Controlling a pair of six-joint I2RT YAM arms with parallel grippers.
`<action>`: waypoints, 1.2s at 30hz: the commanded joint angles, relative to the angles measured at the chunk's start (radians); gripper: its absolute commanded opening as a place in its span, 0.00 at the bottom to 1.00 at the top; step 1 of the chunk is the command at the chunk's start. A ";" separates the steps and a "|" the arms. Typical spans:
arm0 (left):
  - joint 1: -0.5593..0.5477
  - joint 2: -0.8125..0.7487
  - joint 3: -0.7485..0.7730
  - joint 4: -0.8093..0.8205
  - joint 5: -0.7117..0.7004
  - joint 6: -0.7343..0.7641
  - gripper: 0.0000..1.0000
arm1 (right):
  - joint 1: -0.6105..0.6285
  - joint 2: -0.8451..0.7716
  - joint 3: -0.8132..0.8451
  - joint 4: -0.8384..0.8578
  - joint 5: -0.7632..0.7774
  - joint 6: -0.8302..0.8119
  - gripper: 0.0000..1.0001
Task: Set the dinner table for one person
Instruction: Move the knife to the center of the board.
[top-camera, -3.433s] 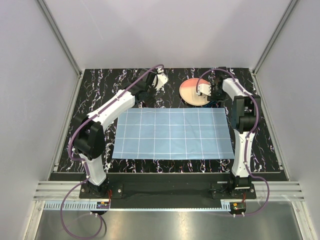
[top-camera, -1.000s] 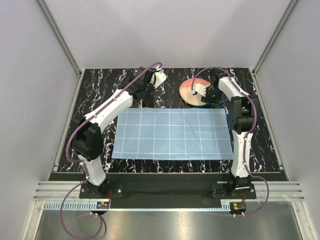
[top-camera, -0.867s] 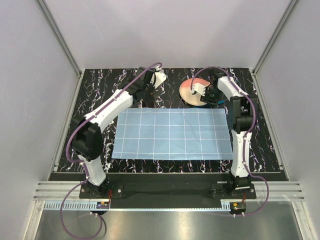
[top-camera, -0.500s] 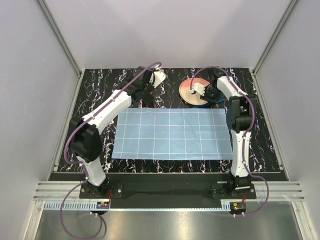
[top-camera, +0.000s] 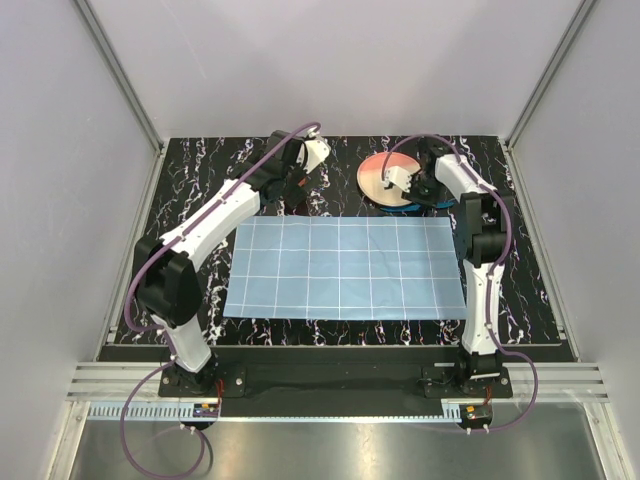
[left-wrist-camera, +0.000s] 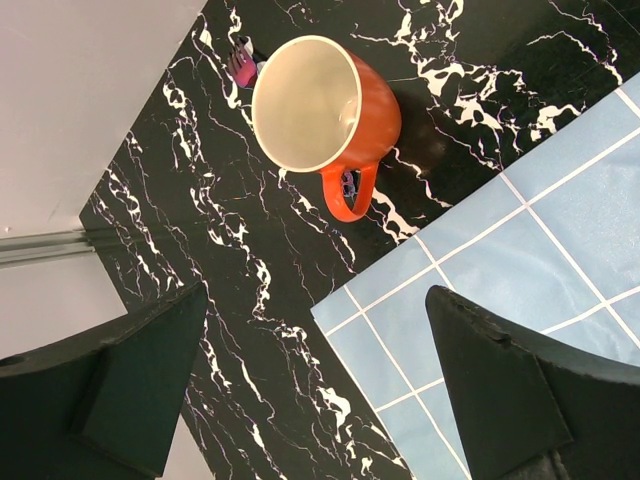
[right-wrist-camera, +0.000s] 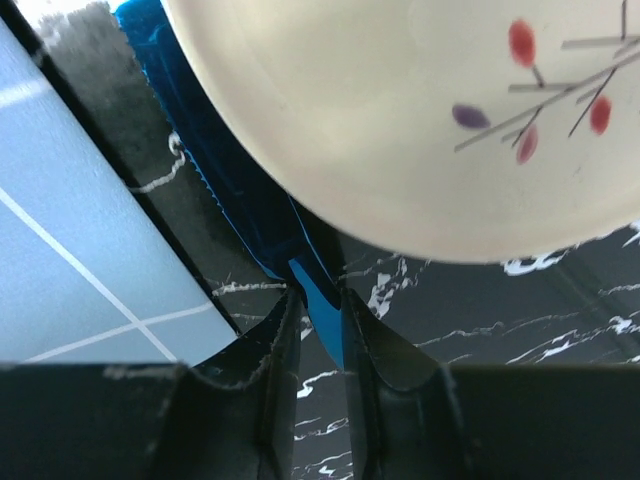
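Observation:
On the black marbled dinner table, a cream plate with a leaf pattern lies over a blue knife; the plate is at the back right. My right gripper is shut on the knife, just under the plate's rim, and shows from above at the plate's right side. An orange mug with a cream inside stands upright near the mat's back left corner. My left gripper hovers open short of the mug, holding nothing. From above, the left arm hides the mug.
A light-blue checked mat covers the middle of the table. Small purple objects peek out behind the mug and through its handle. Grey walls and a metal frame close in the back and sides.
The right gripper's jaws have closed on the blue knife. The plate has shifted slightly toward the back left. The left gripper has drifted a little farther back and stayed open.

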 joint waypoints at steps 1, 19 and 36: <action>0.007 -0.045 -0.006 0.043 -0.010 0.008 0.99 | -0.044 0.029 -0.080 -0.036 0.015 0.038 0.28; 0.009 -0.039 0.005 0.042 0.009 0.022 0.99 | -0.182 -0.014 -0.189 -0.018 0.107 0.119 0.29; 0.009 -0.041 0.008 0.043 0.021 0.030 0.99 | -0.208 0.034 -0.056 -0.063 0.166 0.424 0.27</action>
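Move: The knife is already pinched, its middle about 2 cm to the right hand's left and its left part at the plate's near rim. The bare table it is drawn to lies some 12 cm right and 4 cm back of the hand. The plate's middle is about 10 cm ahead and 10 cm left; the blue cloth's far right corner is 3 cm back and 7 cm right. From the left hand the knife is roughly 42 cm right, 6 cm ahead and 19 cm below. The knife, still pinched between the right hand's fingers, is drawn away from the plate, about 12 cm to the right and a little back, at an unchanging low height. The hand turns some 30 degrees clockwise with it, going on turning after the sideways travel has nearly stopped, and keeps its grip. ##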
